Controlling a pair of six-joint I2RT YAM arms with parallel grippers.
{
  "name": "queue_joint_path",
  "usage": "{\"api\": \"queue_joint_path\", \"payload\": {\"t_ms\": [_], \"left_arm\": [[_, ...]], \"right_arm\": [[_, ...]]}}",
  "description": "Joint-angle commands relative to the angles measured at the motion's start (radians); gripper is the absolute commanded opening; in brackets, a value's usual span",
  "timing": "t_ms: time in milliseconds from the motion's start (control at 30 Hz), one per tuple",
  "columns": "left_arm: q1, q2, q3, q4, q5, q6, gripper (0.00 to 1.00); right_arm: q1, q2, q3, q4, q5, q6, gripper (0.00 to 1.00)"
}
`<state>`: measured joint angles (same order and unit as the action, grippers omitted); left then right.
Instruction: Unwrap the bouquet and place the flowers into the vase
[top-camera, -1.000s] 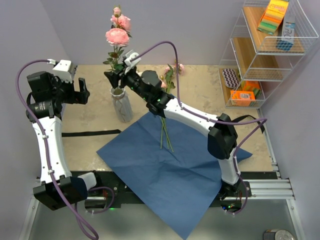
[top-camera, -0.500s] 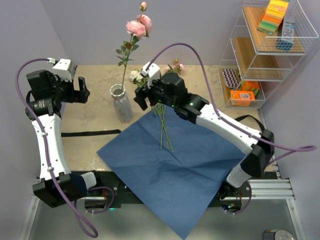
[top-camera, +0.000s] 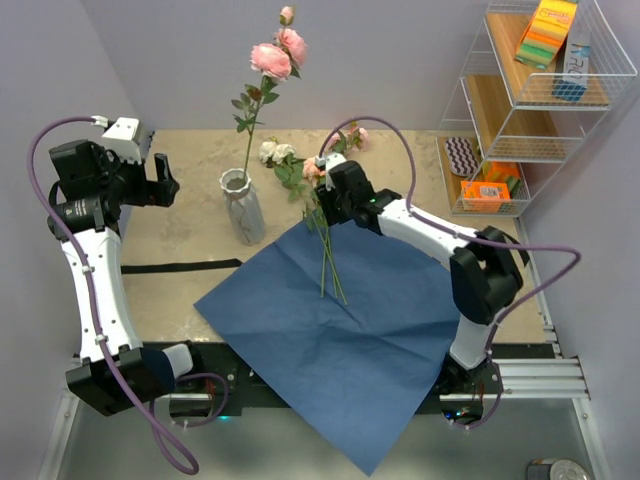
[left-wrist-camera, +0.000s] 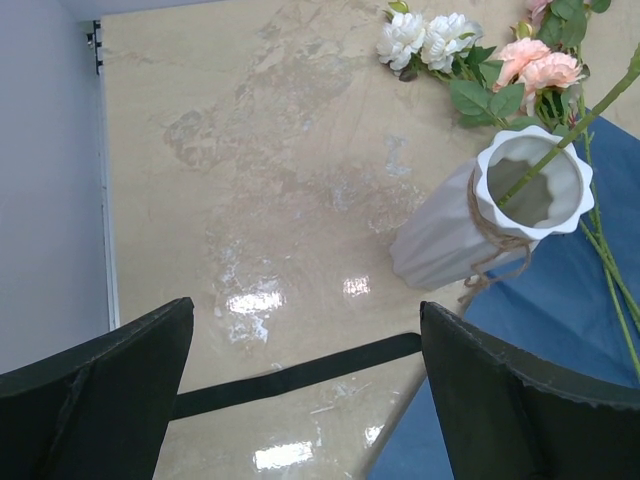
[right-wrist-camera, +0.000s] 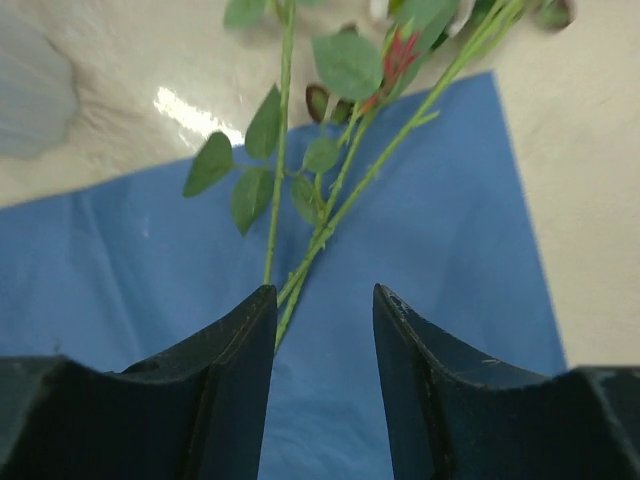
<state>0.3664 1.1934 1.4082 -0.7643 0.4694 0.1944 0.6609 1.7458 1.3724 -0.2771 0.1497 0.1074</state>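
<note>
The whitish vase (top-camera: 243, 208) stands left of centre, and one pink rose (top-camera: 272, 55) stands in it, its stem leaning right. The left wrist view shows the vase's scalloped rim (left-wrist-camera: 575, 195) with that stem (left-wrist-camera: 560, 145) inside. The other flowers (top-camera: 325, 255) lie unwrapped with their stems on the blue paper (top-camera: 340, 340) and their white and peach blooms (top-camera: 290, 160) on the table. My right gripper (top-camera: 322, 205) hovers open over those stems (right-wrist-camera: 330, 215), holding nothing. My left gripper (top-camera: 160, 185) stays wide open and empty, left of the vase.
A black ribbon (top-camera: 180, 266) lies flat on the table left of the paper. The paper hangs over the near table edge. A white wire shelf (top-camera: 530, 100) with sponges and boxes stands at the right. Walls close the back and the left.
My right gripper let go of the pink rose in the vase, drew back to the right and came down over the stems on the paper. The left arm has not moved.
</note>
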Motion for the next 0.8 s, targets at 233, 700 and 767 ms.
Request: {"api": "queue_joint_path", "payload": {"t_ms": [233,700,767], "left_arm": [[0.012,-0.008,0.023,0.003,0.017,0.017,0.99],[0.017,0.002,-0.028,0.03,0.009,0.033,0.99],[0.016,-0.002,-0.031,0.036,0.003,0.034,0.99]], "right_arm": [[0.005,0.156,0.024,0.173,-0.091,0.009,0.47],[0.016,0.32,0.16,0.142,-0.147,-0.009,0.44],[0.025,0.345,0.183,0.138,-0.147,-0.012,0.44]]}}
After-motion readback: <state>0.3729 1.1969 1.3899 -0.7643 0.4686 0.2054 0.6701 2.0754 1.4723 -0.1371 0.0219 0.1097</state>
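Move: The loose flower stems on the blue wrapping, below their leaves, lie about 5 cm ahead of the right hand, 7 cm to its left and 14 cm below. The vase with the first rose stands some 21 cm left of that hand and 5 cm ahead, its middle about 5 cm lower; the white flowers lie 21 cm ahead, 15 cm left and 12 cm below. From the left hand, those stems are roughly 12 cm ahead, 30 cm right and 31 cm below. The crossed stems by the leafy sprig are what the right hand closes in on: it sinks about 10 cm, quickly at first, then more slowly while also shifting some 5 cm left towards the vase side and slightly forward. The wrist tips its fingers a little further down, and they stay about half open with nothing between them yet. ##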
